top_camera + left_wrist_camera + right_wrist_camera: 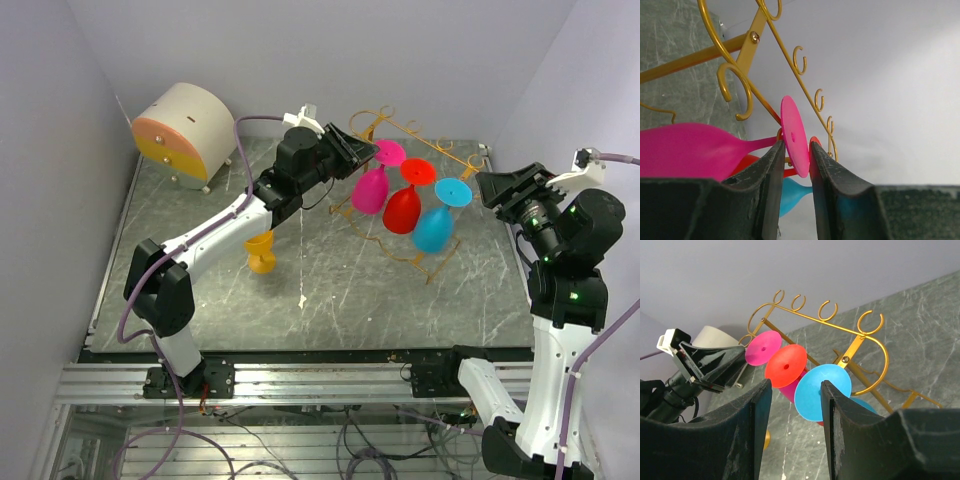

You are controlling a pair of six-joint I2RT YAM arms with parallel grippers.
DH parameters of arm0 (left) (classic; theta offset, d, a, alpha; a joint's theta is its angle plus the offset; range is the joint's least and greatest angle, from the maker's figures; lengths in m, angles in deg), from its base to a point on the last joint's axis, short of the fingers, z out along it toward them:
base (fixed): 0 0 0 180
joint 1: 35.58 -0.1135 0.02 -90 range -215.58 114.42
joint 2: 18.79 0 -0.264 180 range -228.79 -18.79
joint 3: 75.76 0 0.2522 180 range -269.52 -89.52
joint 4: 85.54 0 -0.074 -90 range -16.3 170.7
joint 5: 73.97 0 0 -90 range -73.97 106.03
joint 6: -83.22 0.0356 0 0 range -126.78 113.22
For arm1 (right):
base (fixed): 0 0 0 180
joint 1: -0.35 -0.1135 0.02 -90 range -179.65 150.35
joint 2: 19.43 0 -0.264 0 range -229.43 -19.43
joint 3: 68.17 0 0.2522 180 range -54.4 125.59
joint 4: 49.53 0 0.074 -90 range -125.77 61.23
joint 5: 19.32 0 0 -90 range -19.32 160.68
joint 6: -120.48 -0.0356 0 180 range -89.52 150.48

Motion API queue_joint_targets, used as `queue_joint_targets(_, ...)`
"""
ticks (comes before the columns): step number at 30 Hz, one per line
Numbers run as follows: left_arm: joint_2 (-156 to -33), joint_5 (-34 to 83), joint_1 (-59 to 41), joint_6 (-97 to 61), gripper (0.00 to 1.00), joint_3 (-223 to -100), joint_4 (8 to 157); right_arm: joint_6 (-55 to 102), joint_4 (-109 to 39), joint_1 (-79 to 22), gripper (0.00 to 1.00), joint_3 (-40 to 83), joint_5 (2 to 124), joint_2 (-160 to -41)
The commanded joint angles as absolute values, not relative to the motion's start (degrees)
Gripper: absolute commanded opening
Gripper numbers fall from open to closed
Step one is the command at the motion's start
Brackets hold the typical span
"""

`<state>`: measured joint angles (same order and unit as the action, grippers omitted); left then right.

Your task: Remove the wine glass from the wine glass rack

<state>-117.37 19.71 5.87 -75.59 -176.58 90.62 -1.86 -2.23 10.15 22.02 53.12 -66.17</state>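
Observation:
The gold wine glass rack (pixel 420 135) stands at the back of the table. Three wine glasses hang upside down from it: magenta (pixel 368 190), red (pixel 402 208) and blue (pixel 433 228). My left gripper (pixel 370 156) is at the magenta glass's foot. In the left wrist view its fingers straddle that pink foot disc (pixel 792 135). The left gripper (pixel 796 145) is narrowly open, and a slit of light shows beside the right finger. My right gripper (pixel 487 185) hovers open just right of the blue foot (pixel 822 390), apart from it, and holds nothing.
An orange glass (pixel 261 252) stands on the table under the left forearm. The round cream-and-orange drawer box (pixel 183 135) sits at the back left. Walls close in the table on the left, back and right.

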Motion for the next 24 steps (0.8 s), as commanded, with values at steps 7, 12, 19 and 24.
queue_joint_targets(7, -119.19, 20.86, 5.62, -75.21, 0.32, -180.1, 90.68, -1.87, -4.1, 10.55, 0.43, 20.83, 51.67, -65.28)
queue_joint_targets(12, -119.57, 20.84, 5.58, -74.97, 0.34, -180.96, 89.19, -1.94, -3.94, 10.6, 0.43, 21.18, 51.68, -65.14)
queue_joint_targets(19, -119.1, 21.0, 5.64, -74.96, 0.12, -180.22, 88.74, -2.22, -4.05, 10.62, 0.43, 20.58, 51.35, -64.9)
queue_joint_targets(24, -117.43, 20.9, 5.61, -75.35, 0.07, -178.23, 89.89, -2.52, -3.88, 10.55, 0.43, 21.07, 50.28, -65.16)
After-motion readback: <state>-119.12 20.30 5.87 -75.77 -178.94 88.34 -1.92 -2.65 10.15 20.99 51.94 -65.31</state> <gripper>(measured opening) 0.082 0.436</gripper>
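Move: The pink glass hangs foot-up on the rack, its near foot rim just at the left fingertips; its middle lies roughly 2 cm right of the left hand, 4 cm back and 8 cm below. From that hand, the red glass is about 8 cm right and 8 cm back, the blue one 15 cm right and 12 cm back, both around 8 cm lower. For the right hand, the pink glass is some 21 cm left, 3 cm ahead and 14 cm below. Left hand eases about 1 cm right and down onto the pink glass's foot, then shuts, pinching its rim. ##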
